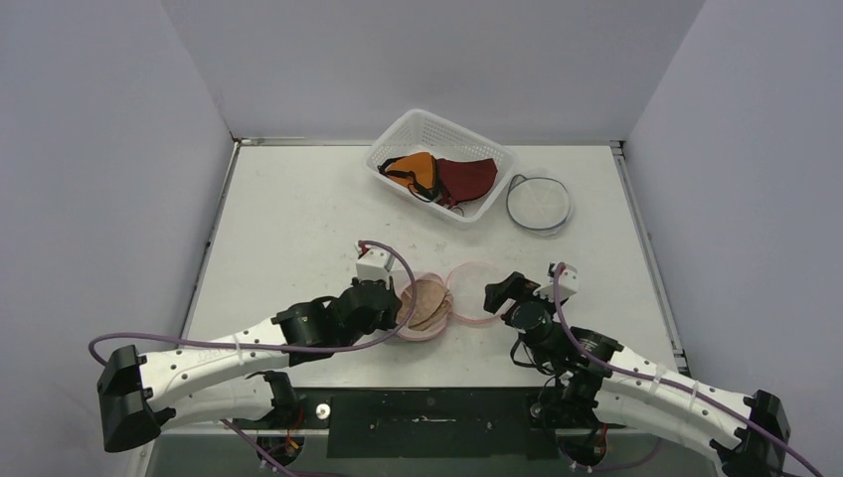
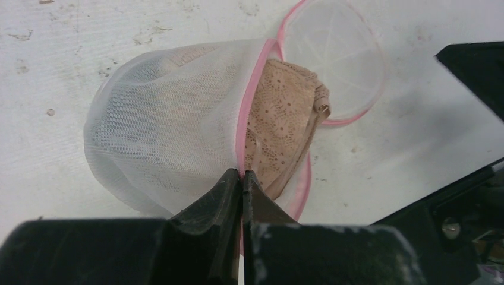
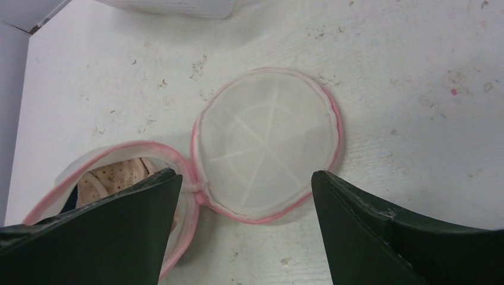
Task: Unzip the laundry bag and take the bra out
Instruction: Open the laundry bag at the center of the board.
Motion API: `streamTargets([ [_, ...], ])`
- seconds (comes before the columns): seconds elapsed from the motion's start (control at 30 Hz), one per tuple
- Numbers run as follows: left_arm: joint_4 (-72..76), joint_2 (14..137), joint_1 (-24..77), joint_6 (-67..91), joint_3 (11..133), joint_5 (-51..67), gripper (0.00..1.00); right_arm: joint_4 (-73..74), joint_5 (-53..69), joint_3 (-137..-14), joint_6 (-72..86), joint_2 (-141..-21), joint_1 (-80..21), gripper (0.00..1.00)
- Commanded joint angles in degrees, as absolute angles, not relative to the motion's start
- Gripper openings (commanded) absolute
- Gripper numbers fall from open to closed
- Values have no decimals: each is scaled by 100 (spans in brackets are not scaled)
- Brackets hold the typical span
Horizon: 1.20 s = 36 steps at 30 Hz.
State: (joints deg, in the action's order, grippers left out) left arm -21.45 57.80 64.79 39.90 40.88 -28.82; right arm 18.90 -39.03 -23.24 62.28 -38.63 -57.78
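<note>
The laundry bag point(image 2: 160, 119) is a round white mesh pouch with pink trim, lying unzipped at the table's middle point(image 1: 410, 333). Its round lid point(image 3: 267, 142) is flipped out flat to the right point(image 1: 475, 291). A beige lace bra point(image 2: 279, 119) sits in the open mouth point(image 1: 425, 303) and partly shows in the right wrist view point(image 3: 113, 175). My left gripper point(image 2: 242, 173) is shut on the bag's pink rim at the left side. My right gripper point(image 3: 243, 175) hangs open above the lid's right edge, holding nothing.
A white plastic basket point(image 1: 391, 136) at the back holds orange and dark red garments point(image 1: 447, 177). To its right lies a second round mesh bag with dark trim point(image 1: 538, 203). Grey walls close the table on three sides.
</note>
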Motion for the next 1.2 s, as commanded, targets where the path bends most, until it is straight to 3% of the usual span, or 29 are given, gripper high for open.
streamTargets([
  [0.0,-1721,5449,6426,4408,4073,-2575,0,2108,-3502,-2043,6541,-3681,-5509,83],
  [0.3,-1644,5228,6408,4616,3656,-2534,0,1518,-3199,-1197,7710,-3775,-5461,83],
  [0.77,-1963,4962,6358,4457,3585,-2685,0,-1459,-2762,-1002,7779,-6084,-4762,80],
  [0.83,-1983,4959,6339,4420,3588,-2689,0,-1659,-2624,-1044,7793,-6386,-4665,74],
  [0.97,-2033,4950,6287,4365,3578,-2698,0,-1988,-2576,-1044,7771,-6681,-4580,44],
  [1.07,-2057,4910,6225,4344,3524,-2658,0,-1803,-2791,-1059,7616,-6504,-4577,24],
  [1.17,-1981,4889,6157,4346,3467,-2538,0,-1210,-3146,-1116,7331,-5933,-4613,11],
])
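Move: The lid flap's middle lies about 7 cm ahead of the right hand, some 3 cm to its left and 11 cm below, its near-right rim closest to the hand. The bag body with the bra in it sits about 2 cm ahead, 17 cm left and 6 cm below; the grey mesh bag is far out, some 32 cm ahead and 15 cm right, 10 cm below. From the left hand the lid flap is roughly 5 cm ahead, 18 cm right and 9 cm down. Down about 10 cm with the right hand open, easing back a couple of centimetres, then forward some 5 cm low over the board to the lid flap's near-right pink rim, the wrist rolling its left side up and tipping down. There the fingers close and pinch the rim. The left hand keeps its pinch on the bag body's rim, bobbing slightly and ending 1 to 2 cm left. ##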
